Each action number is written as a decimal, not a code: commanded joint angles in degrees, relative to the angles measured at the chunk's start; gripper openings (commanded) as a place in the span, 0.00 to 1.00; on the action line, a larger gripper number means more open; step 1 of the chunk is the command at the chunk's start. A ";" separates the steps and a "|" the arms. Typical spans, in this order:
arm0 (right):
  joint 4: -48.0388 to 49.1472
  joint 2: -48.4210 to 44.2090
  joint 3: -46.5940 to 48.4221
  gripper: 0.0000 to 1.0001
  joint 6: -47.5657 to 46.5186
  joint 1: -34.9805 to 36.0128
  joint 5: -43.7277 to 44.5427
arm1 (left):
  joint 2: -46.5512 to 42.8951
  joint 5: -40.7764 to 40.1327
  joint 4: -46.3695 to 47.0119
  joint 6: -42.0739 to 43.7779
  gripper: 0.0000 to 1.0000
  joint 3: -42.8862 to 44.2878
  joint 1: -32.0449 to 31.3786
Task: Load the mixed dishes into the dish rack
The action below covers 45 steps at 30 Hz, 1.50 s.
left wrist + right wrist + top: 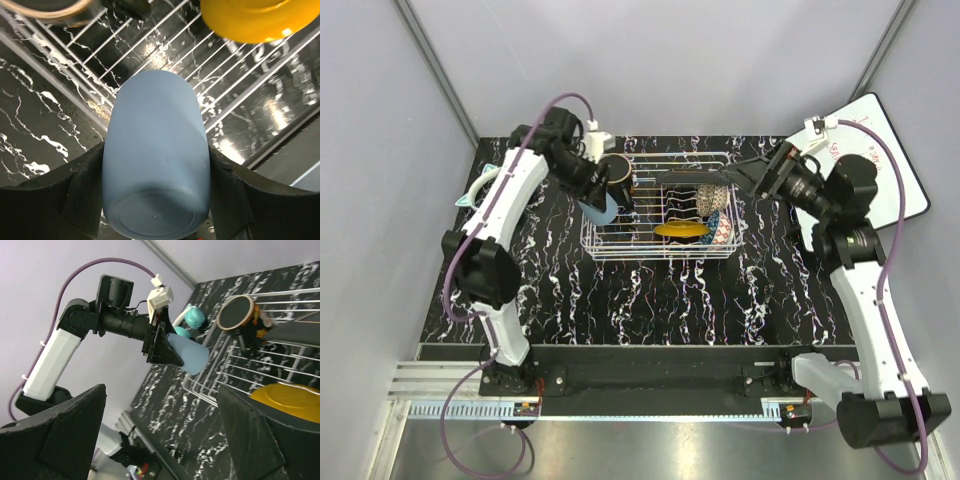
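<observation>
My left gripper is shut on the light-blue cup, one finger on each side of it. The cup hangs tilted over the left edge of the white wire dish rack. A dark mug stands in the rack's back left corner. The yellow plate, a brown-mesh bowl and a blue patterned bowl also sit in the rack. A square dark plate rests across the rack's back. Just right of it, my right gripper is open and holds nothing.
Teal headphones lie on the black marbled table behind the left arm. A whiteboard leans at the back right. Grey walls close in on both sides and the back.
</observation>
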 commanded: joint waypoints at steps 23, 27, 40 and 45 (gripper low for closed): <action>-12.97 -4.36 -5.50 1.00 -8.90 0.11 8.19 | 9.65 -20.93 12.56 4.66 0.00 -10.12 -13.50; -12.88 -4.00 -5.41 1.00 -8.55 0.11 8.01 | 10.35 -20.85 13.26 4.66 0.00 -10.30 -13.76; -13.31 -4.35 -6.12 1.00 -8.20 0.11 8.19 | 8.33 -20.94 14.06 4.66 0.99 -12.32 -13.76; -13.40 -4.53 -6.47 1.00 -8.11 0.11 7.84 | 6.23 -20.94 14.06 4.57 0.99 -12.94 -13.76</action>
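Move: The blue cup is already in the left fingers, bottom up; its place, the empty front-left corner of the dish rack, lies about 14 cm below the left hand and 4 cm to its right, neither ahead nor back. The black mug stands some 9 cm ahead of that spot, in line with it; the yellow plate is roughly 14 cm to the right of it and level. From the right hand the spot lies about 25 cm left, 6 cm ahead and 33 cm below. The blue cup is lowered by the left hand, down and slightly right at first, then almost straight down into the front-left corner of the rack, about 13 cm in all, while the wrist turns some 20 degrees so the fingers point more nearly straight down. There the hand holds briefly, then the fingers open wide. The empty right hand, open, sinks about 7.5 cm, tipping slightly down. ##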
